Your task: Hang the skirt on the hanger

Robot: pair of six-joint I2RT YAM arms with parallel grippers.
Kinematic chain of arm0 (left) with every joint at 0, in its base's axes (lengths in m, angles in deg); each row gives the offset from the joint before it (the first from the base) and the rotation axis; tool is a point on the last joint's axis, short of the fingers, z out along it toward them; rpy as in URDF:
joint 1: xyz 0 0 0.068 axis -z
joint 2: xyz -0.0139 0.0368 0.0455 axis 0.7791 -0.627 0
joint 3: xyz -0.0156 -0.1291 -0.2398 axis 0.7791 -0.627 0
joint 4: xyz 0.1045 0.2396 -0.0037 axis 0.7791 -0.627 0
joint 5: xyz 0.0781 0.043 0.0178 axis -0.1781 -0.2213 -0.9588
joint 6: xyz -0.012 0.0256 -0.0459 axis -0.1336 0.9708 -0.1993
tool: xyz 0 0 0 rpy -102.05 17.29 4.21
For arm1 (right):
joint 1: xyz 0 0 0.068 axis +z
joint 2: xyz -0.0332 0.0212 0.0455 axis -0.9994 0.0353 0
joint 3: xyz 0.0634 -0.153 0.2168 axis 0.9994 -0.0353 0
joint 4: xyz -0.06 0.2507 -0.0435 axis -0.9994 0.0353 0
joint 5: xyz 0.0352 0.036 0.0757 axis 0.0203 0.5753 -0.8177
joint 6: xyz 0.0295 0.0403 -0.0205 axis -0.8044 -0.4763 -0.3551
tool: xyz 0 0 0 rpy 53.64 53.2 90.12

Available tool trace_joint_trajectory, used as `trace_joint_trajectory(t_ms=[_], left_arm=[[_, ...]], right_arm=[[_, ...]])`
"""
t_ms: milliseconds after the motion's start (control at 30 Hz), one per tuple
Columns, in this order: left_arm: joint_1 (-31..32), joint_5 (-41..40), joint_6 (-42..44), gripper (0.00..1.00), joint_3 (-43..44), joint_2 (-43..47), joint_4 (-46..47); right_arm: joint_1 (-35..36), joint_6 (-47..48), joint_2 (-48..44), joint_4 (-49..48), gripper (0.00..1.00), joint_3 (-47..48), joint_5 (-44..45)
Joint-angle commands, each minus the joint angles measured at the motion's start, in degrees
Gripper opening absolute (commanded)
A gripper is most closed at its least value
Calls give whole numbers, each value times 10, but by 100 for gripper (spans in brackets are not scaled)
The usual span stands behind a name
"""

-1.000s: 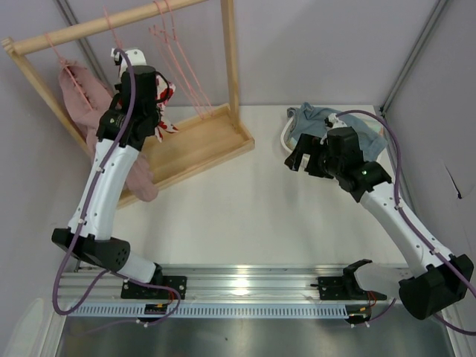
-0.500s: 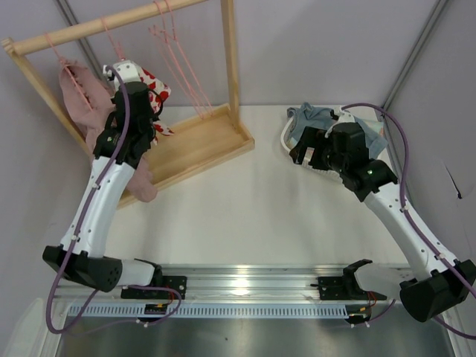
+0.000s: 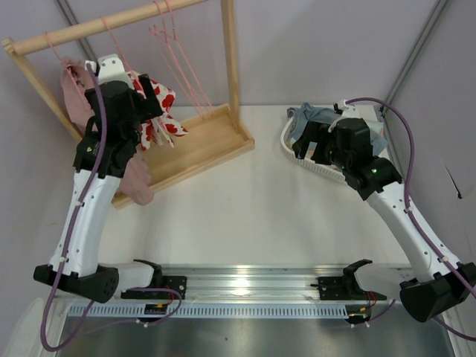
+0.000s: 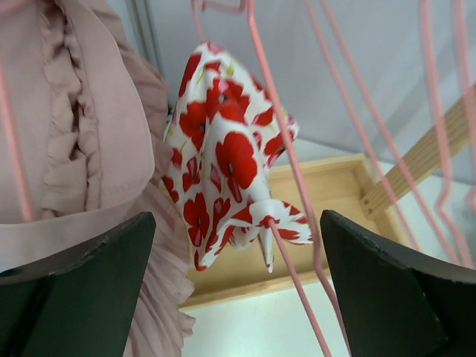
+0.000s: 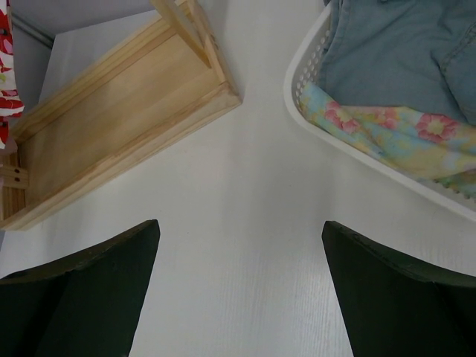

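Observation:
The skirt (image 4: pixel 227 156), white with big red flowers, hangs bunched on a thin pink hanger (image 4: pixel 293 278) on the wooden rack. In the top view the skirt (image 3: pixel 158 119) hangs just right of my raised left gripper (image 3: pixel 151 95), below the hanger (image 3: pixel 115 41). In the left wrist view my left gripper (image 4: pixel 238 297) is open, its dark fingers (image 4: pixel 82 275) well apart, with the skirt's hem just beyond them and untouched. My right gripper (image 5: pixel 239 297) is open over bare table, at the basket's near-left rim in the top view (image 3: pixel 306 146).
A dusty-pink ruffled garment (image 4: pixel 82 134) hangs left of the skirt. More pink hangers (image 3: pixel 175 52) hang from the rack's bar (image 3: pixel 89 28); its wooden tray base (image 3: pixel 201 141) lies below. A white basket (image 5: pixel 301 111) holds a blue-grey cloth (image 5: pixel 394 52) and a floral cloth.
My left gripper opened and let go of the skirt, which now hangs on the hanger; the arm shifted slightly to the left. The right arm shifted slightly right toward the basket.

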Motion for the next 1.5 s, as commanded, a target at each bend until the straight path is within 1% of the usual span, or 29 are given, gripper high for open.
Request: trace_joint_trajectory(t_ms=[0,67,167,200,300,333,400,433,467,500,533,567,600,667,700,767,800,833,867,900,933,1033,1067,1133,1233,1300,1467], left_arm=[[-5,38,30,99,77,41,-23],[-5,56,35,99,95,50,-36],[-5,118,53,99,92,81,-56],[-5,163,65,99,89,92,-66],[-6,224,81,99,23,158,-56],[-5,253,85,99,-40,203,-49],[-5,271,89,99,-81,250,-32],[-5,299,92,99,-125,273,-26],[-6,311,96,99,-167,322,-18],[-5,334,97,99,-208,346,-7],[-5,371,99,99,-226,370,-2],[-5,388,101,99,-286,414,3],[-5,401,96,99,-303,433,11],[-4,422,79,99,-334,461,20],[-4,427,65,99,-386,484,32],[-4,433,42,99,-438,509,47],[-4,435,15,99,-473,543,68],[-4,439,2,99,-509,562,81],[-4,441,-11,99,-526,583,91],[-4,445,-35,99,-541,623,105],[-4,444,-45,99,-571,639,107],[-4,418,-80,99,-588,691,90],[-4,411,-88,99,-591,702,87],[-2,409,-101,99,-610,721,93],[-2,407,-92,99,-612,719,98],[-2,392,-91,99,-608,714,95],[-2,370,-98,99,-605,713,85]], right_arm=[[-1,17,-17,-6,100,34,7],[-1,20,-11,12,99,55,9],[0,30,-1,43,99,90,11],[0,39,-1,46,99,93,8],[-1,42,-17,41,99,93,15],[-1,46,-24,32,99,89,21],[-1,46,-51,19,100,70,31],[-1,43,-61,5,100,61,44],[-1,42,-88,-2,99,39,51],[-1,41,-102,-10,99,25,55],[0,36,-115,-27,99,11,64],[0,34,-132,-36,100,-5,65],[-1,32,-163,-45,99,-38,64],[-1,27,-197,-73,100,-77,48],[0,24,-215,-86,99,-122,43],[0,9,-265,-114,99,-166,34],[-1,1,-298,-128,99,-206,25],[-1,-4,-314,-133,99,-225,23],[0,-9,-331,-135,99,-240,22],[-1,-19,-346,-134,99,-253,22],[-1,-23,-377,-133,99,-271,16],[-1,-34,-422,-131,99,-294,8],[0,-36,-450,-131,99,-311,8],[0,-42,-477,-128,99,-329,8],[-1,-52,-530,-128,99,-375,2],[0,-57,-565,-131,99,-411,-4],[-1,-59,-584,-114,99,-429,-12]])
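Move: Ahead of the left hand by about 8 cm, some 2 cm left and 9 cm lower, hangs the skirt, already on its hanger. The pink garment hangs roughly 12 cm left of the hand, 2 cm ahead and 13 cm lower; the spare hangers are about 10 cm ahead, 9 cm right and slightly higher. From the right hand the skirt lies about 40 cm left, 9 cm ahead and 3 cm higher. Backing away from the hung skirt with fingers still open, the left hand first rises about 8 cm, then sinks while drawing back, ending some 21 cm back, 14 cm lower and 7 cm right, turned roughly 40 degrees clockwise. The right hand, open and empty, lifts, then draws back over the table with a slight rightward shift, its fingers tipping upward. ##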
